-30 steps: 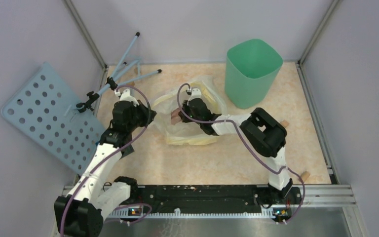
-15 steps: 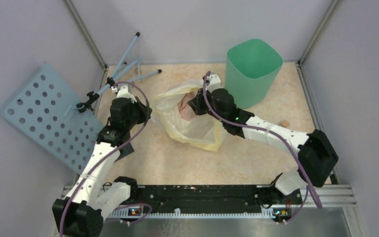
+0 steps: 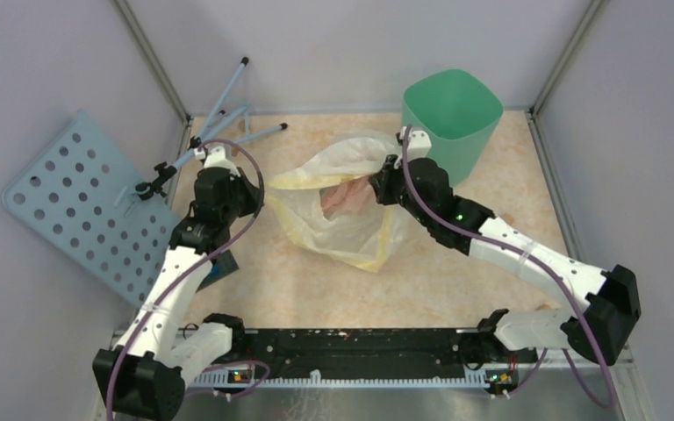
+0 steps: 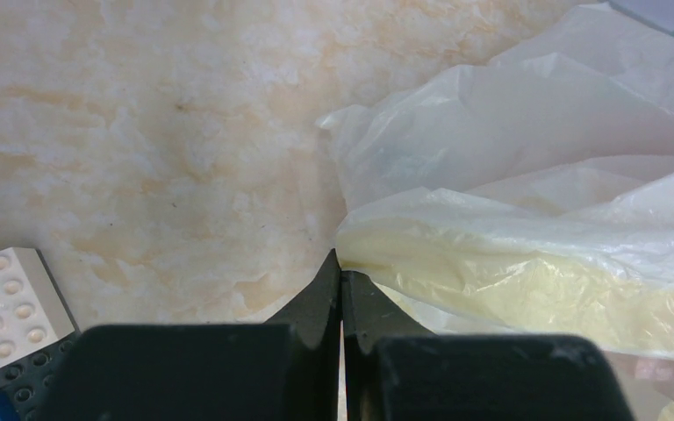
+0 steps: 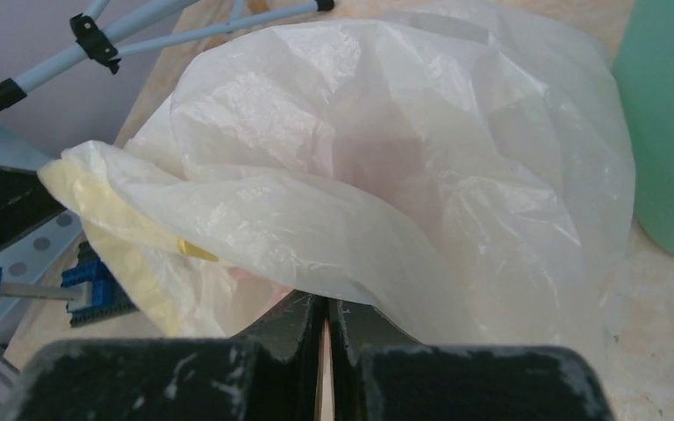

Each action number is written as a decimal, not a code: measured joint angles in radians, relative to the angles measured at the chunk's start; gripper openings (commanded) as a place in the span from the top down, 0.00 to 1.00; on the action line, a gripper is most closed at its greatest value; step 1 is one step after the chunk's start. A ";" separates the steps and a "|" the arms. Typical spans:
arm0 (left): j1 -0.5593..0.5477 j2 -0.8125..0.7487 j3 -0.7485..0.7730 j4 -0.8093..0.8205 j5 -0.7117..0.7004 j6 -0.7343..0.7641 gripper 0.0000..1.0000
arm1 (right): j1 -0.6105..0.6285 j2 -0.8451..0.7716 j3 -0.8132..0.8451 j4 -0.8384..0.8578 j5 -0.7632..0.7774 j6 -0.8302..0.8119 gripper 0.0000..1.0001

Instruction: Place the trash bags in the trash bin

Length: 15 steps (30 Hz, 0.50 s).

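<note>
The mint-green trash bin [image 3: 452, 132] stands upright at the back right and shows at the right edge of the right wrist view [image 5: 667, 132]. Left of it, a large pale-yellow bag [image 3: 342, 241] is stretched between my grippers. The pale-pink trash bag [image 3: 342, 195] shows inside its open mouth. My left gripper [image 3: 261, 200] is shut on the yellow bag's rolled left rim [image 4: 509, 281], the rim ending at the tips [image 4: 340, 263]. My right gripper [image 3: 377, 182] is shut beside the bin. Pale film covers its tips [image 5: 326, 303], with pink film [image 5: 259, 279] at them.
A blue perforated board [image 3: 79, 206] leans against the left wall, with blue rods [image 3: 228, 114] behind it. Toy bricks [image 4: 4, 303] lie by the left arm [image 5: 96, 285]. Small wooden pieces [image 3: 507, 219] lie on the right. Metal frame posts bound the table.
My right gripper has travelled from the bag's middle up and right toward the bin, lifting and stretching the bags. The left gripper has kept its hold and shifted slightly back.
</note>
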 measured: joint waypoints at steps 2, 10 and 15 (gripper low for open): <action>0.001 0.008 0.002 -0.001 -0.001 0.002 1.00 | 0.000 -0.036 -0.026 -0.004 -0.031 0.001 1.00; 0.003 0.093 0.010 -0.003 -0.005 -0.006 1.00 | 0.000 -0.064 -0.017 -0.024 -0.394 -0.023 1.00; 0.003 0.136 0.010 -0.004 -0.064 -0.041 1.00 | 0.000 -0.109 0.001 -0.049 -0.541 -0.029 1.00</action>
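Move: Just below and left of the right fingertips hangs the pink bag they already pinch, its bulk about 5 cm left and 6 cm down. The white bag's middle lies some 5 cm ahead, 5 cm left and 15 cm below; the trash bin is roughly 18 cm ahead, 15 cm right and 13 cm lower. From the left hand, shut on the white bag's rim, the pink bag is about 18 cm right, about level with it. Drawing the pinched pink bag back towards the robot and away from the trash bin by about 9 cm, the right hand also drifts left and rises a little late on, turning some 30 degrees counter-clockwise so its fingers point more to the left. The left hand keeps its pinch on the white bag's rim, sinking about 4 cm and tipping slightly down. ##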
